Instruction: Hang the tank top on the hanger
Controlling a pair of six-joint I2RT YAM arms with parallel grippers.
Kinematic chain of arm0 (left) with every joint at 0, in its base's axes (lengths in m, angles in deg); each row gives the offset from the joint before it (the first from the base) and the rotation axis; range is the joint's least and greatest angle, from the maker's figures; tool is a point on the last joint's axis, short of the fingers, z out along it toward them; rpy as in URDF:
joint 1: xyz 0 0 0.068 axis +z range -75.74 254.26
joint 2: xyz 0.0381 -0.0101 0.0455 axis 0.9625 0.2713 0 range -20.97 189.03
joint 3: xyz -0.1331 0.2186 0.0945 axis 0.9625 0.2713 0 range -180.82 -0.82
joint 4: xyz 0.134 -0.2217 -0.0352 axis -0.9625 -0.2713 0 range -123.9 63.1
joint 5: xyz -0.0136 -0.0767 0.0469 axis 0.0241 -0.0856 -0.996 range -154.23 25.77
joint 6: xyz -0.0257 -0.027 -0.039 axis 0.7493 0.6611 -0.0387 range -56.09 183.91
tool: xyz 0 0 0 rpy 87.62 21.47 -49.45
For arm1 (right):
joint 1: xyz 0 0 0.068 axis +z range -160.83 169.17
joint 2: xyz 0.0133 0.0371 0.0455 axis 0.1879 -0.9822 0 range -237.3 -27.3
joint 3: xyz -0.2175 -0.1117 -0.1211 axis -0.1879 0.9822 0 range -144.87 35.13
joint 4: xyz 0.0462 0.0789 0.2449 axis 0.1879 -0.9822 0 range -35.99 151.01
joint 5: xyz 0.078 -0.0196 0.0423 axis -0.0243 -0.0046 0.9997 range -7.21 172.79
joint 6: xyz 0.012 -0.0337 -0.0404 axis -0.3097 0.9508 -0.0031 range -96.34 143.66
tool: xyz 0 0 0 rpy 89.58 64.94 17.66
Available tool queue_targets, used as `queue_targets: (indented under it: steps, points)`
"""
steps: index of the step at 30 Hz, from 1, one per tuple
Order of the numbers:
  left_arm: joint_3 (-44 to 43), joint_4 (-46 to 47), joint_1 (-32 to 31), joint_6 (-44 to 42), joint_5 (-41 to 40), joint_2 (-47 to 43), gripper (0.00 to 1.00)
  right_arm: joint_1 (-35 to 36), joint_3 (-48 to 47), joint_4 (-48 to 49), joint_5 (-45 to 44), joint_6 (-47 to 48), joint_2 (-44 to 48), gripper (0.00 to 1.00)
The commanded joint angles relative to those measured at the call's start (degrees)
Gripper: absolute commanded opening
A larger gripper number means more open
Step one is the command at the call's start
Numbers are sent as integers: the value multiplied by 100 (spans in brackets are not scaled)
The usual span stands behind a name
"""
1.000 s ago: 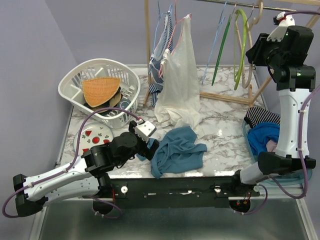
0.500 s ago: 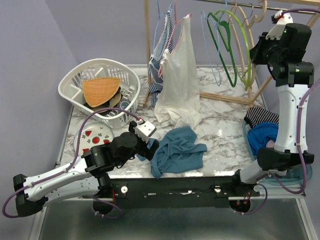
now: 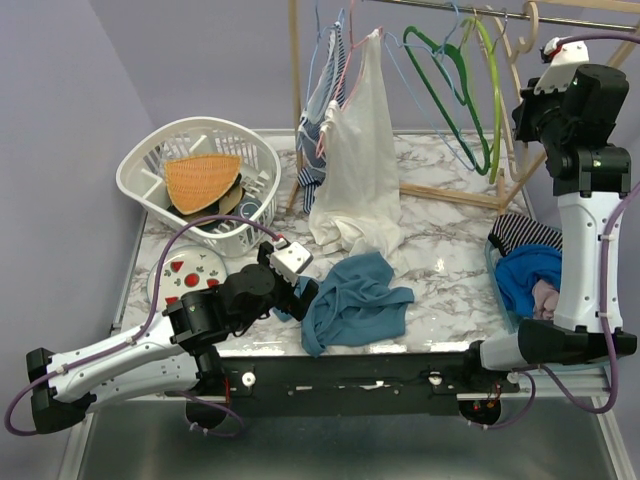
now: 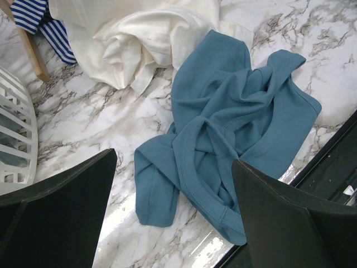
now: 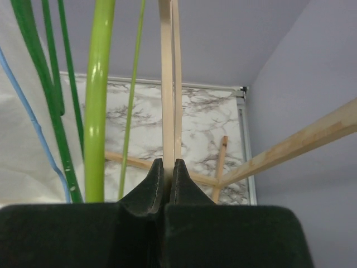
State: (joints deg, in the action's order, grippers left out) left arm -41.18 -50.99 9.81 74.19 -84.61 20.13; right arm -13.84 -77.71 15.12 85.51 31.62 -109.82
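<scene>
The teal-blue tank top lies crumpled on the marble table near the front edge; in the left wrist view it lies between and beyond the fingers. My left gripper is open and empty, low over the tank top's left edge. My right gripper is raised at the clothes rail and shut on the beige hanger. The right wrist view shows the jaws pinched on the hanger's thin tan body. Its hook is up at the rail.
Lime-green and dark green hangers hang left of the beige one. A cream-white garment and a striped garment hang on the wooden rack. A white basket, a patterned plate and a blue tub of clothes stand on the table.
My right gripper has moved slightly right and closed on the beige hanger. The green hangers have swung rightward at their lower ends. My left arm has not moved.
</scene>
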Motion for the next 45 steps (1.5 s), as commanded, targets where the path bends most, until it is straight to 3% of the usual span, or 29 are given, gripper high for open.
queue_targets:
  steps: [1, 15, 19, 33, 45]
  points:
    - [55, -16, 29, -62, -1, 3, 99, -16, 341, 976, -544, 994, 315, 1]
    - [63, -7, 29, -70, 69, -6, 99, -16, 428, 1311, -519, 1682, 429, 0]
    - [81, 19, 29, -88, 87, -50, 99, -16, 1060, 1451, -439, 1647, 1018, 0]
    - [125, 124, 29, -158, 368, -94, 99, -25, 2827, 451, -677, 1181, 2942, 0]
    - [134, 397, 29, -404, 710, -173, 99, -103, 2846, -806, -361, 1137, 4981, 1]
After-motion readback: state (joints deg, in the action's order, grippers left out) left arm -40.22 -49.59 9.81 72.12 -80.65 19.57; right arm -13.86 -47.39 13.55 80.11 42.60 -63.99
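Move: The right hand already grips the wooden hanger on the rail; the tank top it is meant for lies about 17 cm back, 29 cm left and 42 cm below. The lime hanger hangs some 6 cm left and 2 cm ahead, near hand height; the rail runs about 12 cm ahead, straight in front and 10 cm above. From the idle left hand the tank top is about 6 cm ahead, 11 cm right and 17 cm below. Still gripping the wooden hanger, the right hand rolls slightly, then pulls back about 20 cm from the rail. ##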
